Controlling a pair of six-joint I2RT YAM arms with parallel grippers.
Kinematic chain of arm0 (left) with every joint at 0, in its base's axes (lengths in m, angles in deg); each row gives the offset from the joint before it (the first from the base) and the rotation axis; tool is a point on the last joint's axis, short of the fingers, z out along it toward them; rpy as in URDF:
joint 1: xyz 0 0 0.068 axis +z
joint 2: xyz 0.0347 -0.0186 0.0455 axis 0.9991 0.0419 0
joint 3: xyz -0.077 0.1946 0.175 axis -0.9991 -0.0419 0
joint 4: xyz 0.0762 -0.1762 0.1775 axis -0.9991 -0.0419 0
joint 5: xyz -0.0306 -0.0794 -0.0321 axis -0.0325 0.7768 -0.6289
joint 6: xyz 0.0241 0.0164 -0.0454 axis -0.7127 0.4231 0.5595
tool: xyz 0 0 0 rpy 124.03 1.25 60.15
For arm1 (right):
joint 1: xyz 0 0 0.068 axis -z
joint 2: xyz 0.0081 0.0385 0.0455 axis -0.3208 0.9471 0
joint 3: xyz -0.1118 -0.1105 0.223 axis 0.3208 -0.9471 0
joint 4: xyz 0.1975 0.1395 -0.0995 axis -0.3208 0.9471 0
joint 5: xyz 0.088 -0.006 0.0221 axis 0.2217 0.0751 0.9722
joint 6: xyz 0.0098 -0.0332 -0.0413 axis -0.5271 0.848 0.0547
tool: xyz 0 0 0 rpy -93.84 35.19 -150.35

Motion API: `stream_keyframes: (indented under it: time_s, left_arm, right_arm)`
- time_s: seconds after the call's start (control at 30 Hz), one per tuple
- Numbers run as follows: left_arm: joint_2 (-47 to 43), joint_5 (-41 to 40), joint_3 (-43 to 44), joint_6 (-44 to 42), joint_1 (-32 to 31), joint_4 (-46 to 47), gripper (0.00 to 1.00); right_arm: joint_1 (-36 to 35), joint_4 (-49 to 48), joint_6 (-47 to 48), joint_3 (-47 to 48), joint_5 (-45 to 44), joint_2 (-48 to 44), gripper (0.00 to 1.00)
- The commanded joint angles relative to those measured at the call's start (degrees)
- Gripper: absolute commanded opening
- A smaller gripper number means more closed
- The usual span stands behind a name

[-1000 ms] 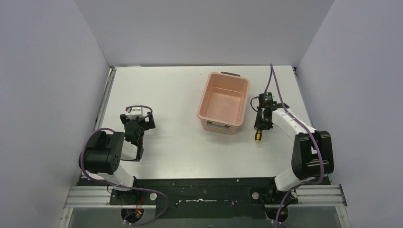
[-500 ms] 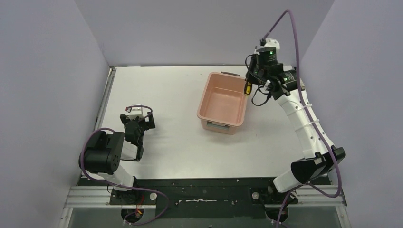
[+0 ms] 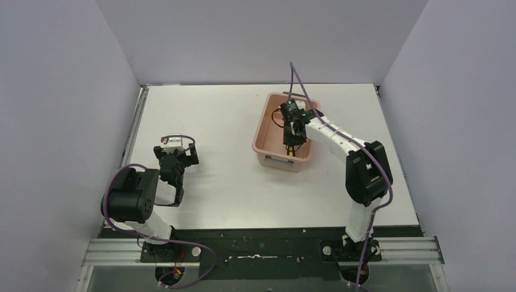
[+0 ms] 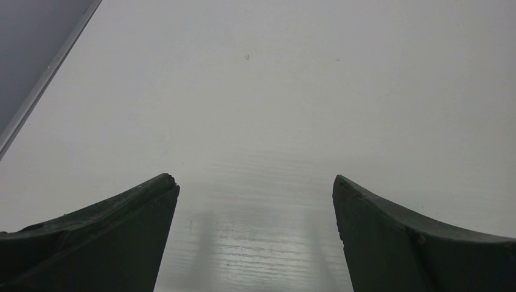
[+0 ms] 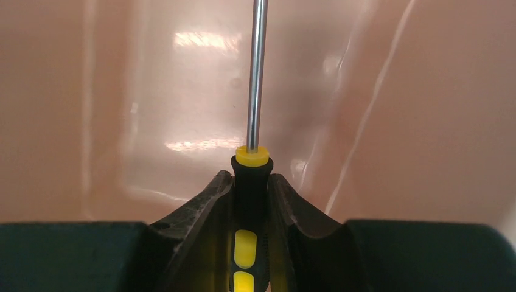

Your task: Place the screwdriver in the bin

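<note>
The salmon-pink bin (image 3: 268, 118) stands at the back middle-right of the table. My right gripper (image 3: 293, 143) reaches down inside the bin, shut on the screwdriver (image 5: 251, 201) by its yellow-and-black handle. The thin metal shaft points ahead toward the bin's glossy pink floor (image 5: 152, 91). In the top view a bit of yellow of the screwdriver (image 3: 292, 153) shows below the wrist, near the bin's front wall. My left gripper (image 3: 174, 159) rests low at the left of the table. In the left wrist view that gripper (image 4: 255, 185) is open, with only bare white table between its fingers.
The right arm's purple cable (image 3: 299, 88) arcs up over the bin's far rim. Grey walls close in the table on three sides. A metal rail (image 3: 137, 121) runs along the table's left edge.
My right arm has carried the screwdriver from the table right of the bin, up past its far right corner, then down inside the bin. The left arm has stayed still.
</note>
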Motion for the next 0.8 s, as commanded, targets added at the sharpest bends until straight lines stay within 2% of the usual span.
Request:
stream_keyframes:
  time_s: [0.0, 0.07, 0.13, 0.2, 0.23, 0.27, 0.33, 0.47, 0.67, 0.77]
  left_arm:
    - [-0.5, 0.6, 0.2, -0.6, 0.3, 1.4, 0.97]
    - [-0.5, 0.6, 0.1, -0.5, 0.3, 1.5, 0.97]
    - [-0.5, 0.6, 0.1, -0.5, 0.3, 1.4, 0.97]
    - [-0.5, 0.5, 0.1, -0.6, 0.3, 1.4, 0.97]
    - [-0.4, 0.6, 0.2, -0.5, 0.4, 1.4, 0.97]
    - [-0.5, 0.6, 0.1, -0.5, 0.3, 1.4, 0.97]
    - [-0.4, 0.5, 0.1, -0.6, 0.4, 1.4, 0.97]
    - [-0.5, 0.5, 0.1, -0.5, 0.3, 1.4, 0.97]
    - [-0.5, 0.6, 0.1, -0.5, 0.3, 1.4, 0.97]
    - [-0.5, 0.6, 0.1, -0.5, 0.4, 1.4, 0.97]
  right_arm:
    - [-0.6, -7.9, -2.1, -3.5, 1.2, 2.0, 0.0]
    - [-0.6, -9.5, -2.3, -4.8, 0.8, 4.3, 0.0]
    - [-0.6, -10.4, -2.5, -5.5, 0.0, 6.0, 0.07]
    - [-0.5, -11.0, -2.8, -6.0, -0.2, 7.2, 0.16]
    - [-0.5, -11.2, -3.0, -6.1, -0.3, 7.5, 0.23]
    - [-0.6, -11.3, -3.1, -6.1, -0.4, 7.8, 0.36]
    - [-0.6, -11.0, -3.3, -5.7, -0.8, 7.3, 0.46]
    - [-0.8, -9.1, -2.8, -2.8, -2.2, 4.5, 0.53]
    - [-2.1, -5.4, -0.7, 3.3, -4.7, -2.8, 0.57]
    - [-2.2, -4.2, 0.6, 5.8, -4.6, -7.4, 0.65]
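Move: My right hand is already inside the bin's outline, about at rim height, with the screwdriver gripped by its handle; the screwdriver's middle is some 2 cm ahead. The middle of the bin lies about 5 cm forward, 2 cm left and 6 cm below this hand. The bin's near grey handle is roughly 8 cm back and 5 cm left, its far one about 17 cm ahead. From my left hand the bin is some 43 cm right and 10 cm forward, about level. I carry the screwdriver straight down some 7 cm towards the bin floor with my right hand, tipping the fingers a little back towards my base. Near the floor I stop and open the fingers to let the handle go, then lift back up about 6 cm, drifting slightly forward and left, fingers still spreading. ##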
